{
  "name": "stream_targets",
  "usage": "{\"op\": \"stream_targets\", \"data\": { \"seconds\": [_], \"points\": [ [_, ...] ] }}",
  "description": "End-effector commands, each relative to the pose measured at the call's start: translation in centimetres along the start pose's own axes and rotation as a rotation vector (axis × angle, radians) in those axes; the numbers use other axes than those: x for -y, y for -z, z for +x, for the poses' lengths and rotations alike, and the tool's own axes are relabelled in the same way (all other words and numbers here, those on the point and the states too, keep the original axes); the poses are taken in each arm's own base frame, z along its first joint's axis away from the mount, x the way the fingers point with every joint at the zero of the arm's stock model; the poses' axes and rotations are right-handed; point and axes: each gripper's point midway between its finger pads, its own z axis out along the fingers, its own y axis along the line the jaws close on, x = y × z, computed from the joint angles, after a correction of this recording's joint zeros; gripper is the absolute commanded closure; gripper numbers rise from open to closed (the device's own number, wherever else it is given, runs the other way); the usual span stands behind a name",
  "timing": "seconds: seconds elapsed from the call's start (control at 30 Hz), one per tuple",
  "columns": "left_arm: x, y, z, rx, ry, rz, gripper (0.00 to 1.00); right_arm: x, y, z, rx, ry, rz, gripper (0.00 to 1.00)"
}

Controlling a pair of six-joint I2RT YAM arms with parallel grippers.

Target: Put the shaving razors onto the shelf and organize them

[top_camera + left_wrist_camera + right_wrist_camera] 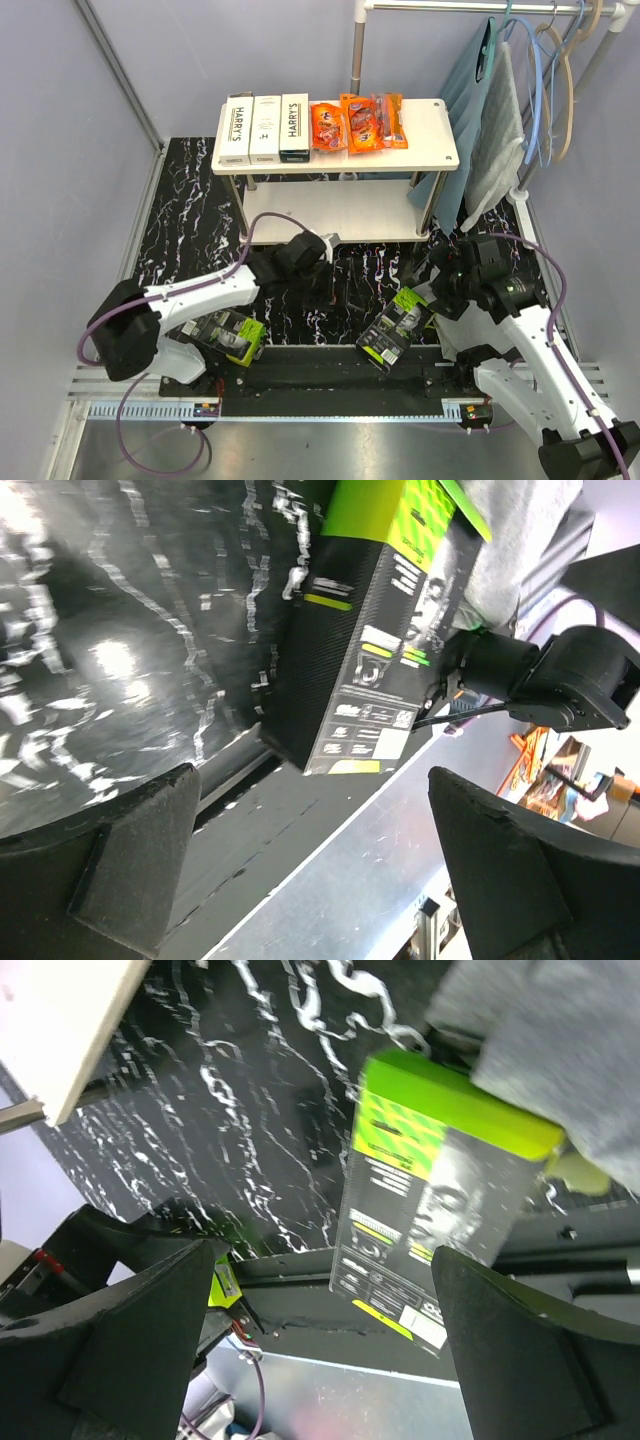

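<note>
The shelf (430, 130) stands at the back. On its top board lie three white HARRY'S boxes (265, 128) side by side, with orange packs (358, 122) to their right. Its lower board (340, 212) is bare. Two black-and-lime razor packs lie near the front edge, one on the left (232, 335) and one on the right (397, 328). My left gripper (312, 262) hangs open over the mat and faces the right pack (365, 650); the left gripper (311, 772) holds nothing. My right gripper (442, 285) is open just above the same pack (430, 1190); nothing sits between the right gripper's (328, 1250) fingers.
A clothes rail with hangers (545, 70) stands at the back right. A grey cloth (500, 130) and a blue one (465, 100) hang from it beside the shelf. Another grey cloth lies close to the right pack. A metal rail (300, 410) runs along the front edge.
</note>
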Motion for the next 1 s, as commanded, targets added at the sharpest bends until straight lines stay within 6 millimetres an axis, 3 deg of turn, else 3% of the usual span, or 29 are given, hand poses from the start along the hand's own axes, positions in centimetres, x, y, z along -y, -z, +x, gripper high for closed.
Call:
{"op": "stream_targets", "data": {
  "seconds": [0.0, 0.33, 0.67, 0.97],
  "points": [
    [3.3, -1.0, -0.1, -0.013, -0.026, 0.078, 0.01, 1.7, -0.4, 0.7, 0.001, -0.084, 0.061, 0.0],
    [4.3, -2.6, 0.3, -0.038, -0.005, 0.085, 0.01, 4.5, -4.2, 2.9, -0.06, -0.16, 0.144, 0.0],
    [3.6, -3.6, 1.0, -0.067, 0.005, 0.062, 0.01, 6.6, -6.7, 5.6, -0.1, -0.144, 0.21, 0.0],
    [2.9, -5.6, 3.0, -0.135, 0.017, 0.023, 0.01, 7.4, -7.8, 5.2, -0.063, -0.107, 0.217, 0.0]
  ]
}}
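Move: Below the wide-open right fingers lies the black-and-green razor box, its middle about 4 cm back, 4 cm to the left and some 13 cm down. The grey cloth is about 11 cm to the right of that hand, level with it and 15 cm lower; the lower shelf's front right corner stands some 18 cm ahead and 1 cm left, 12 cm down. From the left hand the same box is about 11 cm right, neither ahead nor back, and 9 cm below. Sinking about 11 cm and drawing back 4 to 5 cm, the right hand comes down over the box's green end, its wrist tipping some 15 degrees more steeply down until the open fingers straddle it. The left hand, also open, closes in from the left side, edging about 4 cm right and as much down, with a little backward drift. Neither gripper closes. ##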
